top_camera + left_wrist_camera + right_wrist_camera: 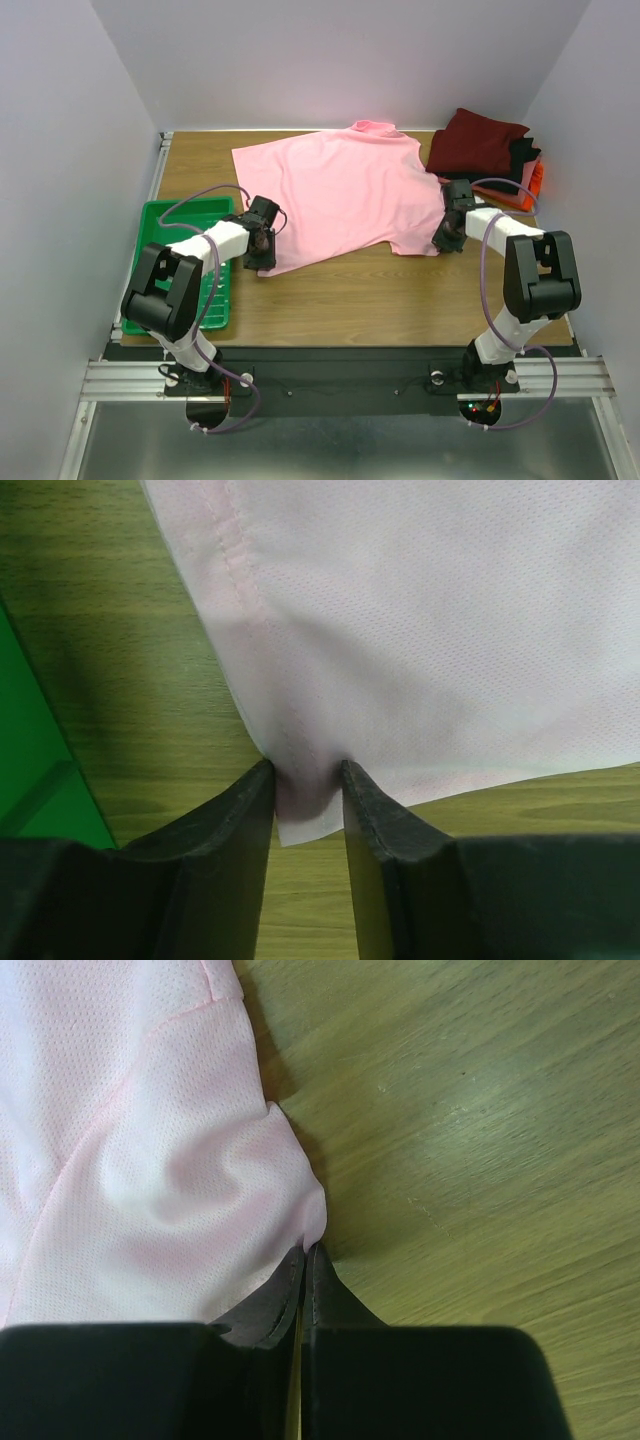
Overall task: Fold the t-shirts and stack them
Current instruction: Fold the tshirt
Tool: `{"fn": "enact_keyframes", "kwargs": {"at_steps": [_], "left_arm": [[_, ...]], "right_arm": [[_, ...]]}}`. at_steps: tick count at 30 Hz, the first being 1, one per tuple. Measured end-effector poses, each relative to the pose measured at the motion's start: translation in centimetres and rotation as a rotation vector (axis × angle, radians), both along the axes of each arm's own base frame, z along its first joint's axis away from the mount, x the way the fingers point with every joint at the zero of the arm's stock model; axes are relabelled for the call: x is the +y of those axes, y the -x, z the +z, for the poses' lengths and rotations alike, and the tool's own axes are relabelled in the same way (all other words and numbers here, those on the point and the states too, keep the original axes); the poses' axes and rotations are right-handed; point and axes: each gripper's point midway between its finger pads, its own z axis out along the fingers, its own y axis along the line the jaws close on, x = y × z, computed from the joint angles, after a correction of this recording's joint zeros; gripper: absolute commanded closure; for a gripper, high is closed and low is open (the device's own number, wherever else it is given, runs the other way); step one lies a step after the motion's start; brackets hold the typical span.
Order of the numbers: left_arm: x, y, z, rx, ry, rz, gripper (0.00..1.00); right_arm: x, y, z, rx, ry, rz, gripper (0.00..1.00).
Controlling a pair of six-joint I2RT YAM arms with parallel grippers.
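Note:
A light pink t-shirt (340,195) lies spread flat on the wooden table, collar toward the right. My left gripper (262,250) sits at its near left hem corner; in the left wrist view the gripper (307,780) is open, and the shirt (430,630) has its corner lying between the fingers. My right gripper (447,238) is at the shirt's near right corner; in the right wrist view the gripper (307,1250) is shut on a pinch of the pink cloth (150,1160). A stack of folded shirts (485,145), dark red over black and orange-red, sits at the back right.
A green plastic tray (160,225) stands at the left edge of the table beside my left arm; its edge shows in the left wrist view (30,740). White walls enclose the table on three sides. Bare wood (360,300) lies in front of the pink shirt.

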Motion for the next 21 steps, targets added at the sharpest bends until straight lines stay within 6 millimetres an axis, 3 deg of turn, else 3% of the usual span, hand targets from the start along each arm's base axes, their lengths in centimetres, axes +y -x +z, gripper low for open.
{"fn": "enact_keyframes", "kwargs": {"at_steps": [7, 9, 16, 21], "left_arm": [[-0.4, 0.1, 0.0, 0.016, 0.015, -0.002, 0.94], [-0.4, 0.2, 0.0, 0.022, 0.018, -0.004, 0.99], [-0.7, 1.5, 0.0, 0.08, 0.034, -0.018, 1.0], [-1.1, 2.7, 0.7, 0.113, 0.069, -0.032, 1.0]], "right_arm": [[-0.1, 0.0, 0.0, -0.001, 0.0, -0.003, 1.0], [-0.2, 0.0, 0.1, -0.003, 0.003, -0.007, 1.0], [-0.7, -0.3, 0.9, -0.03, 0.027, 0.0, 1.0], [-1.5, -0.7, 5.1, -0.136, 0.076, 0.02, 1.0]]}}
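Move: The t-shirt's near left corner lies right between the left hand's half-open fingers, at table height. The green basket's middle is about 20 cm to that hand's left and level with it, and the shirt's far left corner some 29 cm ahead and 6 cm left. The right hand already holds the near right corner at its fingertips; from there the dark red folded stack sits roughly 24 cm ahead and 10 cm to the right. The t-shirt's near left corner is pinched as the left fingers close fully on it almost in place, then dragged back roughly 3 cm and a little right, low over the table. The right hand keeps its shut grip on the near right corner and, after a short hold, lifts it about 5 cm with a slight drift right, its fingertips tilting a little forward. ##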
